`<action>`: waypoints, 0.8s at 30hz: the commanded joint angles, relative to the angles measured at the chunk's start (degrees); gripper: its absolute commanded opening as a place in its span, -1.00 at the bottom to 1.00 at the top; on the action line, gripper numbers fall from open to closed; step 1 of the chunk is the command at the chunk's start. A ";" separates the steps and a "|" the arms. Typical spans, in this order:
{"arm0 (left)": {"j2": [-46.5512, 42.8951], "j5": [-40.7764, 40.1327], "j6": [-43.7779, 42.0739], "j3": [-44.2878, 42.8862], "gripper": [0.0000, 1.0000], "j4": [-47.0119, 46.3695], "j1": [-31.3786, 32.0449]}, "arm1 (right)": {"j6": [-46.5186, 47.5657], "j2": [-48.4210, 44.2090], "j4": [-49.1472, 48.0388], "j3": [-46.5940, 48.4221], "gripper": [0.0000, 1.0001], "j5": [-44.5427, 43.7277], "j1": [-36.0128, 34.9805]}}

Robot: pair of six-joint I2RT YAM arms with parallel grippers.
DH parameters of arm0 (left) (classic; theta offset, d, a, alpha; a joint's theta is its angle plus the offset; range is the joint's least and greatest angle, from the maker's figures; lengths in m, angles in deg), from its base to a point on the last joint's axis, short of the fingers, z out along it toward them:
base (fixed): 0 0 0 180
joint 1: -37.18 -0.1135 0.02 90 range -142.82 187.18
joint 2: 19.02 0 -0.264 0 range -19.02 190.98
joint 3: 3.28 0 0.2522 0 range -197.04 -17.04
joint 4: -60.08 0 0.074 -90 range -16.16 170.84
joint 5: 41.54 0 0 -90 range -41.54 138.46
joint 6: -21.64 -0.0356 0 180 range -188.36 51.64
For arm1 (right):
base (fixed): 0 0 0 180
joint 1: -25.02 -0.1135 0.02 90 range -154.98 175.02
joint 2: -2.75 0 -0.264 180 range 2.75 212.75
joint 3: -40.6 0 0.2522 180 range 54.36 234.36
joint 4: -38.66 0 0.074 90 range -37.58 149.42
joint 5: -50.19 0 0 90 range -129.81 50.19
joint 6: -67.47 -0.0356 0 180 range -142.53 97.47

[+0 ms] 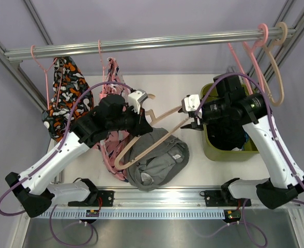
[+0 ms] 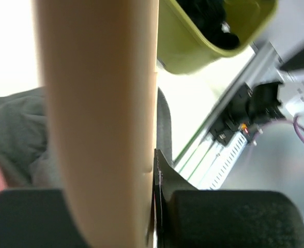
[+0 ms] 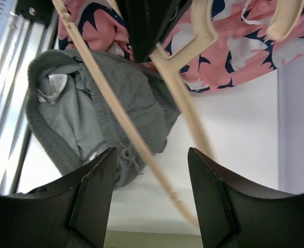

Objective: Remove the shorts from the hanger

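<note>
The plain grey shorts point(image 1: 157, 164) lie crumpled on the table, off the beige hanger point(image 1: 168, 112) tilted above them. My left gripper point(image 1: 140, 111) is shut on that hanger near its hook; in the left wrist view the hanger point(image 2: 100, 119) fills the frame beside the black finger point(image 2: 229, 217). My right gripper point(image 1: 194, 118) stands open at the hanger's right end, and the hanger's bars point(image 3: 126, 129) cross between its fingers point(image 3: 95, 196) without touching. The blue-orange-white patterned shorts point(image 1: 64, 95) hang on a pink hanger at the left of the rail. Black shorts point(image 1: 227, 137) lie in the green bin point(image 1: 214, 152).
A pink patterned pair point(image 1: 110, 111) hangs behind my left arm. A pink hanger point(image 1: 247, 57) and a beige one point(image 1: 277, 70), both bare, hang at the right end of the metal rail point(image 1: 141, 42). The bin stands under my right arm.
</note>
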 commanded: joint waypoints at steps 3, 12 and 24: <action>2.64 7.68 -4.45 -5.45 -1.00 2.11 2.43 | 12.13 7.22 7.96 9.37 0.32 -2.50 -1.69; 1.67 8.21 -5.69 -5.27 -1.00 2.30 2.88 | 13.36 11.97 10.87 8.95 0.17 -3.47 -2.13; 1.06 8.12 -6.83 -7.03 -1.00 0.54 2.88 | 10.20 11.71 8.94 1.84 -0.63 -4.78 -2.13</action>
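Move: The bare part of the beige hanger's right shoulder, beyond the neck, lies about 6 cm ahead, 5 cm left and 5 cm below my open right hand. From my left hand, which already holds the hanger, that spot is roughly 7 cm ahead and 12 cm right, about level. From my right hand, the grey shorts lie 3 cm back, 11 cm left and some 32 cm down; the green basket's middle is about 10 cm ahead, 22 cm right and 25 cm below. I draw the hanger back about 3 cm and a little right with my left hand, turning it some 10 degrees clockwise, then hold still with my grip kept. Meanwhile my open right hand reaches forward about 3 cm and slightly left, then sinks about 6 cm over the hanger's shoulder, tilting some 10 degrees farther fingertips-down, and closes its fingers around that bar. ##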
